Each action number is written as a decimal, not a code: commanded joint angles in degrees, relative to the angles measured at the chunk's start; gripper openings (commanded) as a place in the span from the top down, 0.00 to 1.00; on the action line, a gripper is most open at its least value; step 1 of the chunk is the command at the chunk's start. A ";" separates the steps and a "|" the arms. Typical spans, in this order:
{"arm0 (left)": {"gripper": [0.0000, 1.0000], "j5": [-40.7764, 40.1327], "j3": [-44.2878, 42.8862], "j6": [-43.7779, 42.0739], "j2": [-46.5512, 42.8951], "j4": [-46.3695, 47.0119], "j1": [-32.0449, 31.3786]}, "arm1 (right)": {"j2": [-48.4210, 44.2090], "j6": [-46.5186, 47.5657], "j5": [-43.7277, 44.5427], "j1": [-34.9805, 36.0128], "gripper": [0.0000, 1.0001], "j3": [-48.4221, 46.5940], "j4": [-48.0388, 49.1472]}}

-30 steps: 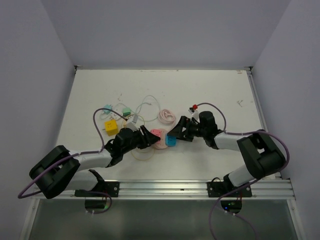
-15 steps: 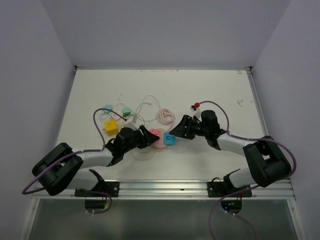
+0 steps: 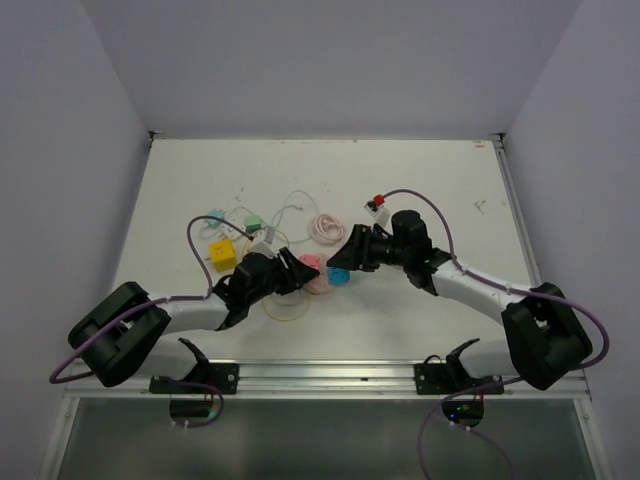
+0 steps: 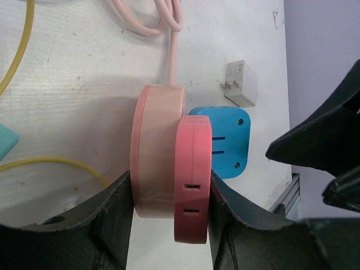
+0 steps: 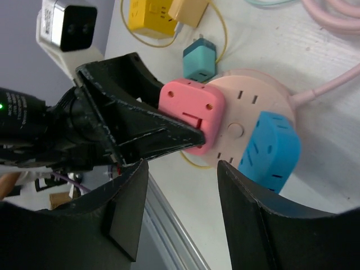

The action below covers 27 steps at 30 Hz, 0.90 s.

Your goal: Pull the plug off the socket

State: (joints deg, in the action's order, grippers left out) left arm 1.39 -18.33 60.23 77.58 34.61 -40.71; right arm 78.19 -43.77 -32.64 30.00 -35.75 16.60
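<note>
The pale pink round socket is held up on edge over the white table with a pink plug and a blue plug seated in its face. My left gripper is shut on it: one finger presses the socket's back, the other presses the pink plug. The blue plug sits just past that finger. My right gripper hovers open beside the socket, with only bare table between its fingers. The blue plug lies just beyond its right finger, and the pink plug is ahead of the gap.
A yellow plug, teal plugs and thin cables lie left of the socket. The socket's pink cord is coiled behind it. A yellow cable loop lies in front. A white charger rests near the blue plug. The metal rail marks the near edge.
My right gripper's jaws have narrowed and its wrist has drawn back and up from the blue plug. The left gripper and the socket have stayed put.
</note>
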 commanded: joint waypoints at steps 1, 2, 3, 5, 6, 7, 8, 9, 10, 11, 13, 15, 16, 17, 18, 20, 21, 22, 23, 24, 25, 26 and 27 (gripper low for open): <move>1.00 0.28 -1.45 -1.43 0.73 0.19 -0.51 | -3.92 4.47 0.56 1.29 0.44 -4.50 -8.84; 1.00 0.37 -1.54 -1.51 0.90 0.19 -0.51 | -4.53 5.70 1.52 1.38 0.44 -4.85 -10.43; 1.00 0.46 -1.62 -1.52 0.99 0.28 -0.60 | -5.93 6.32 4.84 1.38 0.44 -5.29 -12.19; 1.00 0.63 -1.62 -1.52 1.08 0.54 -0.51 | -7.35 8.17 9.24 1.38 0.43 -6.09 -17.81; 1.00 0.72 -1.62 -1.43 1.08 0.55 -0.51 | -8.14 8.52 15.36 1.29 0.41 -6.09 -19.48; 1.00 0.72 -1.62 -1.51 0.99 0.55 -0.60 | -9.19 8.26 18.29 1.38 0.39 -6.00 -22.98; 1.00 0.72 -1.54 -1.60 0.91 0.55 -0.51 | -9.37 8.26 20.84 1.38 0.39 -5.74 -23.89; 1.00 0.72 -1.45 -1.60 0.82 0.63 -0.60 | -9.29 8.35 21.91 1.29 0.39 -5.39 -24.07; 1.00 0.90 -1.36 -1.60 0.82 0.89 -0.51 | -7.98 8.26 21.66 1.29 0.39 -5.12 -24.16; 1.00 0.90 -1.36 -1.69 0.64 0.98 -0.51 | -7.10 8.35 21.05 1.29 0.39 -5.21 -24.16; 1.00 0.99 -1.36 -1.69 0.64 1.16 -0.51 | -4.90 7.22 17.20 1.29 0.40 -5.21 -21.89; 1.00 1.16 -1.36 -1.87 0.64 1.16 -0.51 | -2.35 6.24 15.51 1.38 0.43 -5.38 -20.39; 1.00 1.07 -1.36 -1.87 0.64 1.16 -0.51 | -1.82 5.80 14.72 1.38 0.44 -5.56 -18.99; 1.00 1.07 -1.36 -1.87 0.64 1.07 -0.51 | -0.77 5.80 14.80 1.38 0.44 -5.82 -18.80; 1.00 1.07 -1.36 -1.87 0.64 0.99 -0.60 | -0.33 5.80 14.80 1.38 0.46 -6.70 -18.62; 1.00 0.98 -1.36 -1.96 0.73 0.81 -0.60 | 1.51 6.15 14.37 1.47 0.47 -8.01 -18.45; 1.00 0.81 -1.36 -1.96 0.73 0.72 -0.51 | 2.13 6.15 14.01 1.38 0.47 -8.37 -18.36; 1.00 0.72 -1.36 -2.04 0.82 0.81 -0.51 | 2.92 5.89 13.40 1.47 0.48 -8.64 -17.58; 1.00 0.72 -1.36 -2.13 0.82 0.81 -0.51 | 3.54 5.54 12.44 1.38 0.48 -8.72 -17.05; 1.00 0.72 -1.45 -2.13 0.90 0.81 -0.60 | 4.68 5.19 11.82 1.47 0.48 -8.81 -16.95; 1.00 0.72 -1.54 -2.13 0.99 0.81 -0.51 | 5.12 4.58 11.47 1.47 0.49 -8.73 -14.69; 1.00 0.81 -1.62 -2.13 1.08 0.72 -0.60 | 5.56 4.40 11.11 1.55 0.49 -8.64 -14.23; 1.00 0.90 -1.62 -2.04 1.08 0.72 -0.51 | 6.44 4.22 10.59 1.82 0.50 -8.72 -13.97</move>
State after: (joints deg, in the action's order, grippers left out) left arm 1.96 -18.55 60.23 77.97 34.68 -40.95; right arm 83.05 -38.22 -19.16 31.40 -42.54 -1.23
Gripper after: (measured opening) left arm 0.514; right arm 0.510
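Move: The blue plug stands about 6 cm below the open right fingers, roughly 1 cm ahead and 1 cm to their left. From it, the pink plug is some 6 cm to the left and level, with the round socket between and slightly under them; the pink cable coil lies about 12 cm farther out and 3 cm left of it. The left hand, gripping the pink plug, has the blue plug about 6 cm to its right. No grip on the blue plug yet: the empty right hand rises about 2 cm, swings 4 cm right while its fingers tip some 20 degrees more steeply down, sinks about 7 cm beside the plug, then eases left and slightly forward to bring the half-open fingers around its near end. The left hand holds still, keeping its pinch on the pink plug. ##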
